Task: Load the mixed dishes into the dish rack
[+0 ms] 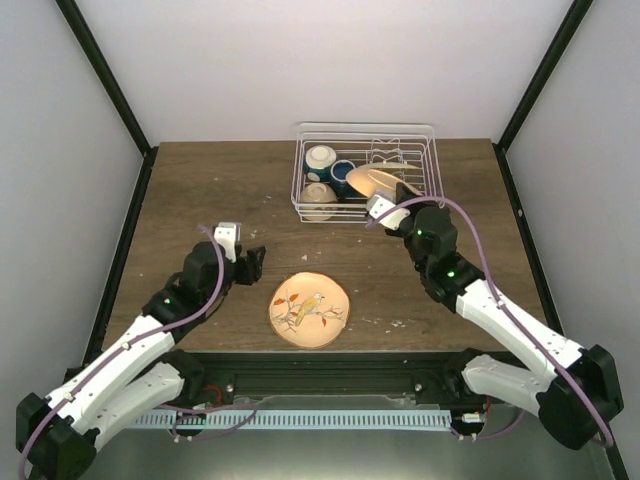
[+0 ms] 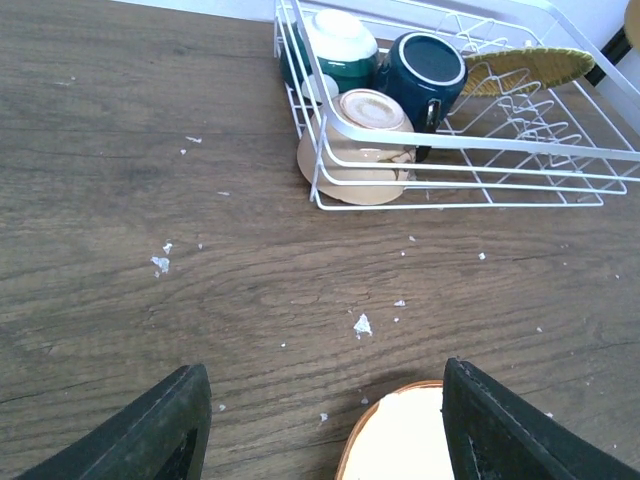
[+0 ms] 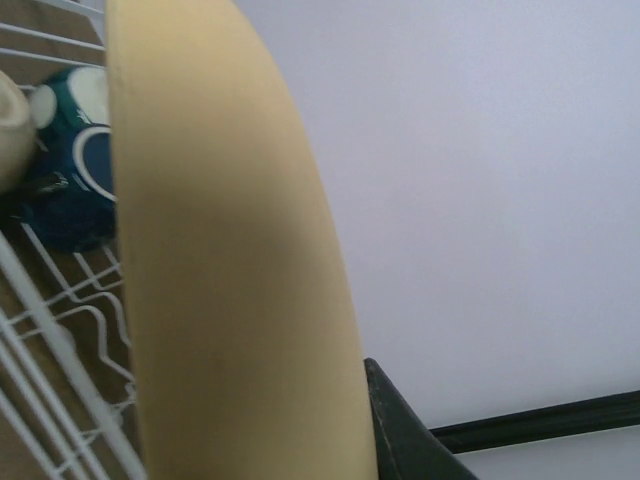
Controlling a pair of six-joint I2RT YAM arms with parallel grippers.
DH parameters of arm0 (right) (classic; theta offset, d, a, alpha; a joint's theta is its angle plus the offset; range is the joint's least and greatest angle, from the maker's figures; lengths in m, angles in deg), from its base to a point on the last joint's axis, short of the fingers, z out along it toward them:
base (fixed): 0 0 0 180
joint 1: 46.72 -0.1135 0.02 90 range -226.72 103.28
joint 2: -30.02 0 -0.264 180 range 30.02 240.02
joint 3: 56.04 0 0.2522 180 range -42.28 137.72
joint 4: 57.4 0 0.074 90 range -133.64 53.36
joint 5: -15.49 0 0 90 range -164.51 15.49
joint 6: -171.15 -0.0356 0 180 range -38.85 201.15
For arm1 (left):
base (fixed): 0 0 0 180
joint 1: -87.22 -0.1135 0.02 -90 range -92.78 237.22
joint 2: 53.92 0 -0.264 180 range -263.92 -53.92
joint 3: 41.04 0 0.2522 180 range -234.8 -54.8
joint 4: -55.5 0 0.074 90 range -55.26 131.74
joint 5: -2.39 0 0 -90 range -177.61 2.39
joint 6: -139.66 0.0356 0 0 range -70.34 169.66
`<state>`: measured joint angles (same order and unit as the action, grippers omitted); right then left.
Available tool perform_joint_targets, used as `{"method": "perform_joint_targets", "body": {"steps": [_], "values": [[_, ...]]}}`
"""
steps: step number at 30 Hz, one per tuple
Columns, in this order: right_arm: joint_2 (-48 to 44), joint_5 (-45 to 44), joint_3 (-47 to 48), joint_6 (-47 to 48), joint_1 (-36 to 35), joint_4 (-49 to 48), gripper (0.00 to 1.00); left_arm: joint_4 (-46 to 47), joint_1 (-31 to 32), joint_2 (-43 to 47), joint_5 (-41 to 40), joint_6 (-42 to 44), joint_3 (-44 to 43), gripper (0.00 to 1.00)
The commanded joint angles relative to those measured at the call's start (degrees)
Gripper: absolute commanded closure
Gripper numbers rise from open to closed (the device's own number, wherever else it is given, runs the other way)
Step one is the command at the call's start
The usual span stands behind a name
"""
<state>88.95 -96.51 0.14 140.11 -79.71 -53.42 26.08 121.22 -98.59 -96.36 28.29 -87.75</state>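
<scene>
The dish rack [image 1: 428, 150] stands at the back of the table. Inside it lie a cream bowl [image 1: 319, 200], a white and green bowl [image 1: 321, 160] and a dark blue cup [image 1: 343, 175]. My right gripper [image 1: 385, 208] is shut on the rim of a tan smooth plate [image 1: 372, 180], held tilted over the rack's prongs. That plate [image 3: 230, 280] fills the right wrist view, with one dark finger [image 3: 400, 430] against it. An orange plate with a bird picture [image 1: 310, 309] lies flat near the front edge. My left gripper [image 1: 250, 262] hovers open just left of it, holding nothing.
White crumbs [image 2: 362, 324] are scattered over the wood between the left gripper [image 2: 325, 400] and the rack [image 2: 520, 148]. Black frame posts and grey walls close in the table on both sides. The orange plate's edge [image 2: 400, 440] shows by the left gripper's right finger.
</scene>
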Motion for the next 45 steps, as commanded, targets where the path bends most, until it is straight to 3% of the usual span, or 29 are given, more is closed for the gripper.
{"method": "perform_joint_targets", "body": {"steps": [1, 8, 19, 45], "values": [[2.8, -4.1, -0.8, 12.0, -0.2, -13.9, 0.99, 1.6, -0.3, 0.3, 0.1, -0.7, 1.2, 0.35], [9.4, -0.9, 0.1, 16.9, 1.1, -17.6, 0.99, 1.8, -0.3, 0.5, -0.3, -0.6, 1.9, 0.35], [16.8, 2.5, 4.4, 19.4, 8.0, -13.0, 0.99, 3.5, -0.4, 0.6, 1.0, -1.0, 3.3, 0.35], [34.2, 12.2, 7.3, 32.5, 14.6, -27.4, 0.99, 6.5, -0.5, -5.4, 2.2, -1.0, 3.3, 0.35]]}}
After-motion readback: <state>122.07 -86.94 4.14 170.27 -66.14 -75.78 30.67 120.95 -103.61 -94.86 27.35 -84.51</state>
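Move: The plate slot in the dish rack that the held tan plate is bound for lies about 16 cm ahead of the right hand, 3 cm left and 20 cm below it. The standing plate is some 4 cm beyond that slot; the blue mug is 19 cm ahead of the right hand and 13 cm left. From the left hand, the bird plate lies about 8 cm back, 11 cm right and 17 cm down, the slot 24 cm ahead and 32 cm right. The tan plate, still pinched near its edge in the right fingers, is carried forward about 12 cm and, after a slight first rise, down about 11 cm towards the slot in front of the standing plate. The right wrist rolls some 30 degrees, left side dropping, and the grip holds. The open, empty left hand sinks slowly towards the bird plate. ##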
